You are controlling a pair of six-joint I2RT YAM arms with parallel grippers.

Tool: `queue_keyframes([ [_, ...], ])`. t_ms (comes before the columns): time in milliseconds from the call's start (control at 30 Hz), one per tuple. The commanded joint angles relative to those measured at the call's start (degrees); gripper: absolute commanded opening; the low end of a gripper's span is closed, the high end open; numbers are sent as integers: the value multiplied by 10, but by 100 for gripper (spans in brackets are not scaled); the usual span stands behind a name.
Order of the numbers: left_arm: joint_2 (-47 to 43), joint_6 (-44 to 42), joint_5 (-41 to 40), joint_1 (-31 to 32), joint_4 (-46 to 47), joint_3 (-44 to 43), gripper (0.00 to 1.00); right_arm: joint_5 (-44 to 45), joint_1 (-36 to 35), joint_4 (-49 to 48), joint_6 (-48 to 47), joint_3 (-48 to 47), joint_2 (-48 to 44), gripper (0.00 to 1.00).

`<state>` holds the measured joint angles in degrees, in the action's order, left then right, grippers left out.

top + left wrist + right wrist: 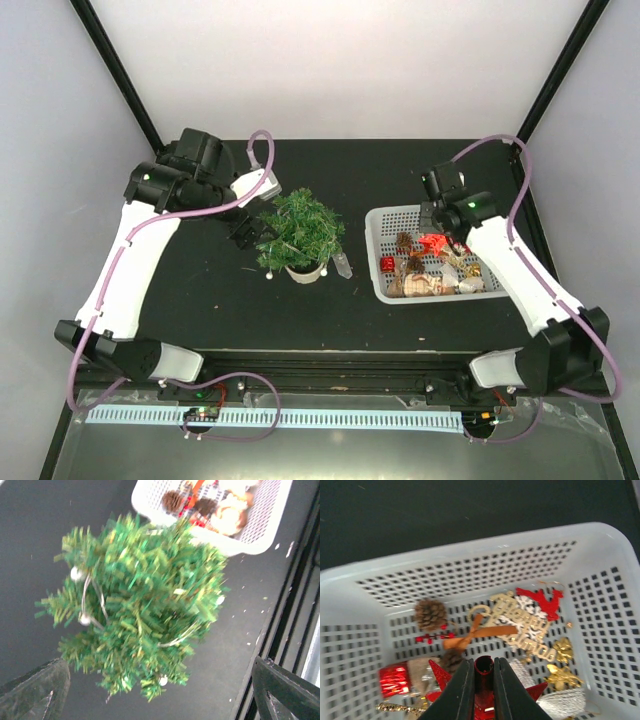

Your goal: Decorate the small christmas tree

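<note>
The small christmas tree [300, 232] stands left of the table's middle on a whitish base [305, 272], with a silver bead string draped on its branches. In the left wrist view the tree [140, 605] fills the middle of the frame. My left gripper [248, 232] is at the tree's left side, open, and its fingers [40, 690] spread wide of the branches without touching them. My right gripper [483, 667] hangs above the white basket [470, 565]. It is shut on the tube of a red glitter star [436, 672], which also shows in the top view [433, 243].
The basket [385, 215] sits right of the tree. It holds a pine cone [431, 614], a gold "Merry Christmas" sign [527, 625], a red reindeer [542, 600], an orange bow [470, 635] and a red foil gift [395, 679]. A small clear ornament [341, 265] lies by the tree base.
</note>
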<state>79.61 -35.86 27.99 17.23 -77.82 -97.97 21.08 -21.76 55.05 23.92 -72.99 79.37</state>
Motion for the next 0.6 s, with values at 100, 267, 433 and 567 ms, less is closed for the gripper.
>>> queue_keyframes([
  [100, 59, -53, 106, 81, -65, -191, 98, -103, 3, -5, 17, -35, -54, 11],
  [267, 165, -28, 107, 179, -73, -310, 90, -112, 4, 1, 27, -42, -64, 11],
  [433, 248, 15, 122, 231, -14, -339, 80, -145, 17, 4, 48, -41, -90, 11],
  [567, 319, 60, 125, 238, 47, -354, 76, -173, 21, -4, 65, -39, -118, 12],
])
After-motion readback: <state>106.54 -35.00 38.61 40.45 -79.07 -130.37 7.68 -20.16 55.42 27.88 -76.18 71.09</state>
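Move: The red star ornament, already pinched in the right fingers, is about 35 cm to the left hand's right, level with it forward and some 14 cm lower. The tree's middle is about 9 cm right of the left hand, level forward and 18 cm below. From the right hand, the tree lies some 26 cm left, 3 cm back and 8 cm lower; the basket's middle is straight below by about 16 cm. Left hand arcs about 18 cm right over the tree towards the star; right hand lifts it 6 cm. ##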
